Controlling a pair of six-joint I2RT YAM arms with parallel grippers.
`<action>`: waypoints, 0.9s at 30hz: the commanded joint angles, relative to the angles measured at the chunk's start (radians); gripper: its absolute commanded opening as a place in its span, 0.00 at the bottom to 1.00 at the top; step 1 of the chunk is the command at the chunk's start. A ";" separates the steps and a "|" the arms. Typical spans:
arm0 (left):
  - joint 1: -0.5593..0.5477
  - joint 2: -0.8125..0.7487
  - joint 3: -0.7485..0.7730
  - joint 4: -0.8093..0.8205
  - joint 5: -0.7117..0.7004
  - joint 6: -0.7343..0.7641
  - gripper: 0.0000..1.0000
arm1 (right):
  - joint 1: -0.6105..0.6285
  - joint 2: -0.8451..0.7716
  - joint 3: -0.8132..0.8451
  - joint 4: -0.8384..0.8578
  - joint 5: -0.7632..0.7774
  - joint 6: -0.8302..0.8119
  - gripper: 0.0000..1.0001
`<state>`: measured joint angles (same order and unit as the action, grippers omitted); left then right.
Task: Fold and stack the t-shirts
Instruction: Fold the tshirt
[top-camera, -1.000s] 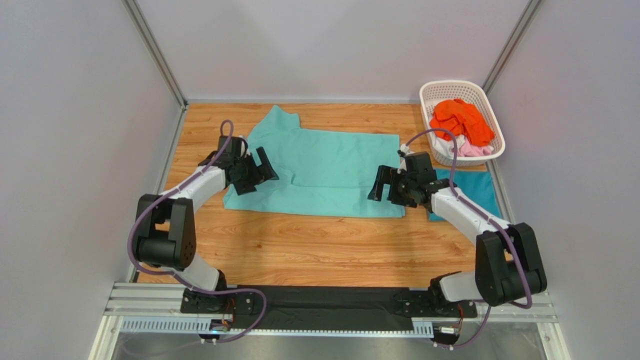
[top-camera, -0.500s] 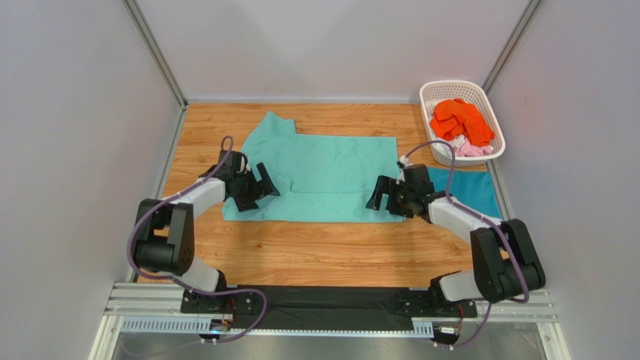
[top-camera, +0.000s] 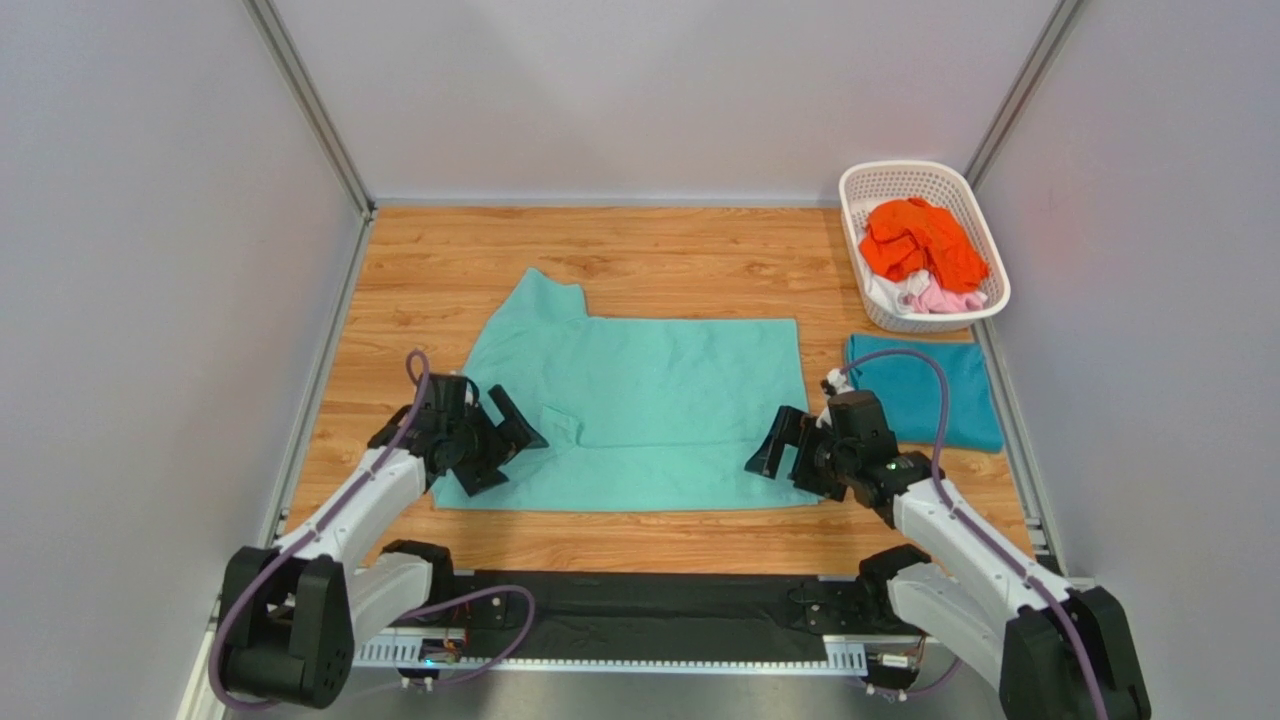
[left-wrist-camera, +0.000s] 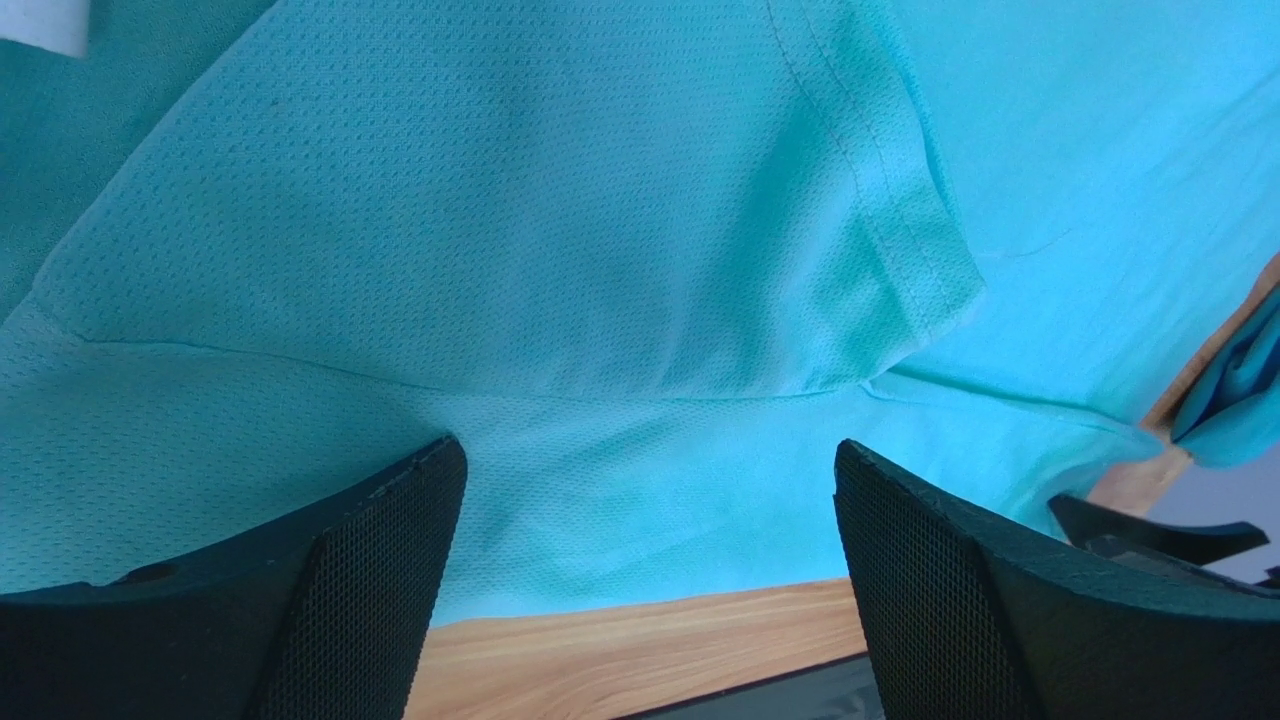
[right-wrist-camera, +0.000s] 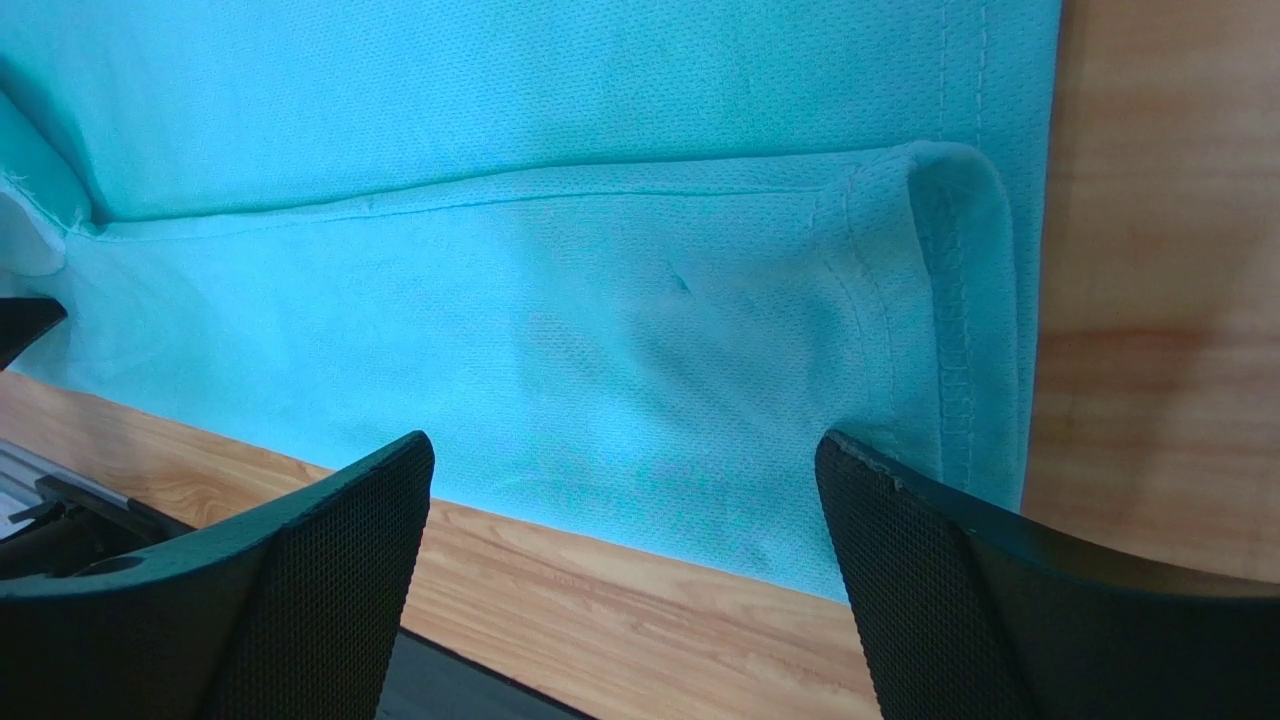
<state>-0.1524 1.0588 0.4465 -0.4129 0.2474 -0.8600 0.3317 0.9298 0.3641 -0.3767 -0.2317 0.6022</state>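
Note:
A mint green t-shirt lies spread flat on the wooden table, one sleeve pointing to the far left. My left gripper stands open over its near left corner, and the left wrist view shows cloth under the open jaws of that gripper. My right gripper stands open at the shirt's near right corner; the hemmed edge runs between that gripper's fingers. A darker teal blue t-shirt lies folded at the right. Orange, pink and white t-shirts lie in the basket.
A white lattice basket stands at the far right corner. Grey walls enclose the table on three sides. Bare wood shows beyond the mint shirt, and a black base rail runs along the near edge.
Both arms have drawn back toward the near edge, and the mint green shirt has slid nearer with them. More of the teal blue shirt now shows.

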 joint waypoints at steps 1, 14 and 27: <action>-0.019 -0.084 -0.054 -0.170 -0.072 -0.077 1.00 | 0.010 -0.078 -0.045 -0.178 0.035 0.079 1.00; -0.050 -0.373 -0.081 -0.375 -0.120 -0.142 1.00 | 0.044 -0.250 -0.033 -0.347 0.043 0.139 1.00; -0.050 -0.418 0.162 -0.465 -0.246 -0.114 1.00 | 0.049 -0.264 0.284 -0.399 0.195 -0.004 1.00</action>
<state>-0.2016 0.6357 0.5205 -0.8627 0.0669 -0.9813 0.3729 0.6449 0.5587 -0.7570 -0.1333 0.6689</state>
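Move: The folded teal t-shirt lies flat under both open grippers, fingertips already on it; its middle is about 8 cm ahead and 19 cm right of the left hand, and 9 cm ahead and 20 cm left of the right hand. A folded-over sleeve corner sits some 5 cm ahead and 6 cm right of the left hand. From the right hand, the blue folded shirt is roughly 12 cm ahead and 23 cm right, and the table's near edge about 15 cm straight back. The teal t-shirt is still being dragged back towards the bases under both pairs of open fingertips, pressed to the table: the left hand draws back about 7 cm, edging a little left, the right about 5 cm. Both slow to a stop, then lift off and ease forward, the right rising faster, to some 7 cm; the fingers stay wide open. ##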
